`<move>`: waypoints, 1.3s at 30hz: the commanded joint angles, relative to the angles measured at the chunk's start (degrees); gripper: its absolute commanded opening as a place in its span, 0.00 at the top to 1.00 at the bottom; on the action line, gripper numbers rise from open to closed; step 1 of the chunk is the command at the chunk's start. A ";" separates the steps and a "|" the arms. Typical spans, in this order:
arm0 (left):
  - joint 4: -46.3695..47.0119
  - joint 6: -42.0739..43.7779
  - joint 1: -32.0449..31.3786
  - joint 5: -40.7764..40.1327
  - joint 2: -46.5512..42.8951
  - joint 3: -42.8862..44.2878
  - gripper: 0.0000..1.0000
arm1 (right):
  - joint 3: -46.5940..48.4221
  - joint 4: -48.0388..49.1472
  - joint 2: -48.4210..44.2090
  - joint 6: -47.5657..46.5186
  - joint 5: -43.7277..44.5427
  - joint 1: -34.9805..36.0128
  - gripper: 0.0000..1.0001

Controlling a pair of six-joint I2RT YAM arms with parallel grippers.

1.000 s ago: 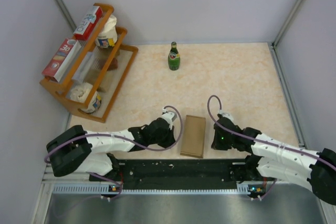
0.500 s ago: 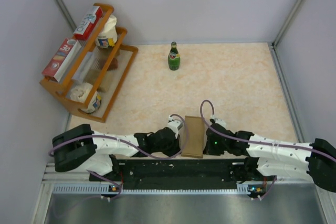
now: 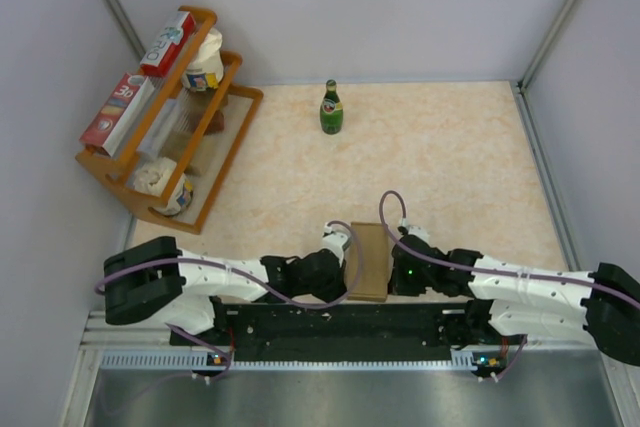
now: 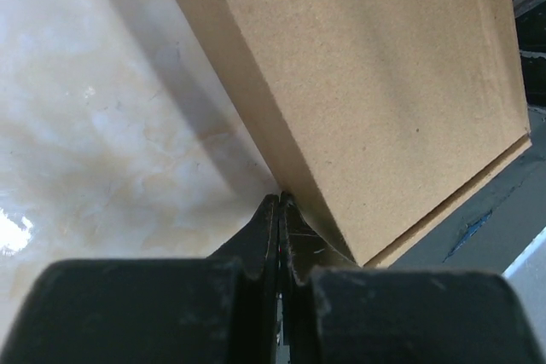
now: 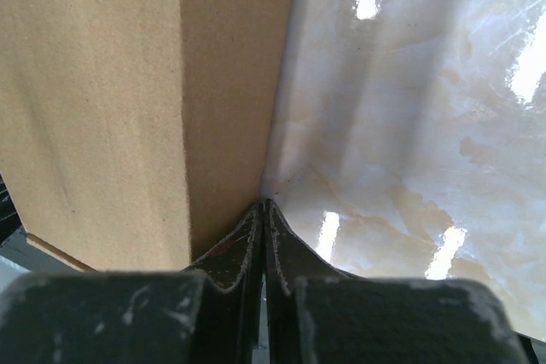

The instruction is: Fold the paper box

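The paper box (image 3: pixel 369 259) is a plain brown closed carton lying flat near the table's front edge, between my two arms. My left gripper (image 3: pixel 345 265) is shut with nothing in it, its tips against the bottom of the carton's left side; the left wrist view shows the carton (image 4: pixel 367 83) and the tips (image 4: pixel 281 202) at its base. My right gripper (image 3: pixel 392 272) is shut and empty as well, pressed against the carton's right side. In the right wrist view the carton (image 5: pixel 128 100) fills the left half, with the tips (image 5: pixel 264 206) at its lower edge.
A green bottle (image 3: pixel 331 108) stands at the back of the marble-patterned table (image 3: pixel 450 167). A wooden rack (image 3: pixel 170 127) with red-and-white boxes and jars leans at the back left. A black rail (image 3: pixel 340 322) runs along the front edge, just under the carton's near end.
Both arms have swung inward from either side of the carton, and their shut tips now sit against its two long sides. The carton has barely shifted.
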 commanded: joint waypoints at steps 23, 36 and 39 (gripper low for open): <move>-32.59 -0.96 0.37 -26.30 -29.00 5.92 0.24 | 15.48 -24.81 -14.00 -10.19 20.84 -3.91 0.27; -51.12 -9.39 0.29 -25.69 -28.48 14.01 0.08 | 13.03 -24.19 -22.09 -7.65 16.62 -3.83 0.01; -51.58 -9.83 0.29 -24.90 -30.15 11.73 0.07 | 12.41 -24.28 -23.59 -7.39 17.32 -3.83 0.01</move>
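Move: Tight against the closed paper box's left side, the left hand's shut fingertips have the box's middle about 7 cm ahead, 6 cm to the right and 1 cm above them. The right hand mirrors this on the other side, the box's middle about 6 cm ahead, 6 cm to its left and 1 cm up. The table's near edge runs some 3 cm behind both hands; nothing else stands close. Spreading apart from the box's two long sides, both hands come free of it and rise, opening from shut to wide. The left goes about 11 cm left and as far up, drifting 4 cm forward and turning some 20 degrees counter-clockwise; the right climbs 10 cm, moving 6 cm right and 4 cm forward, its fingertips swinging forward about 20 degrees. ##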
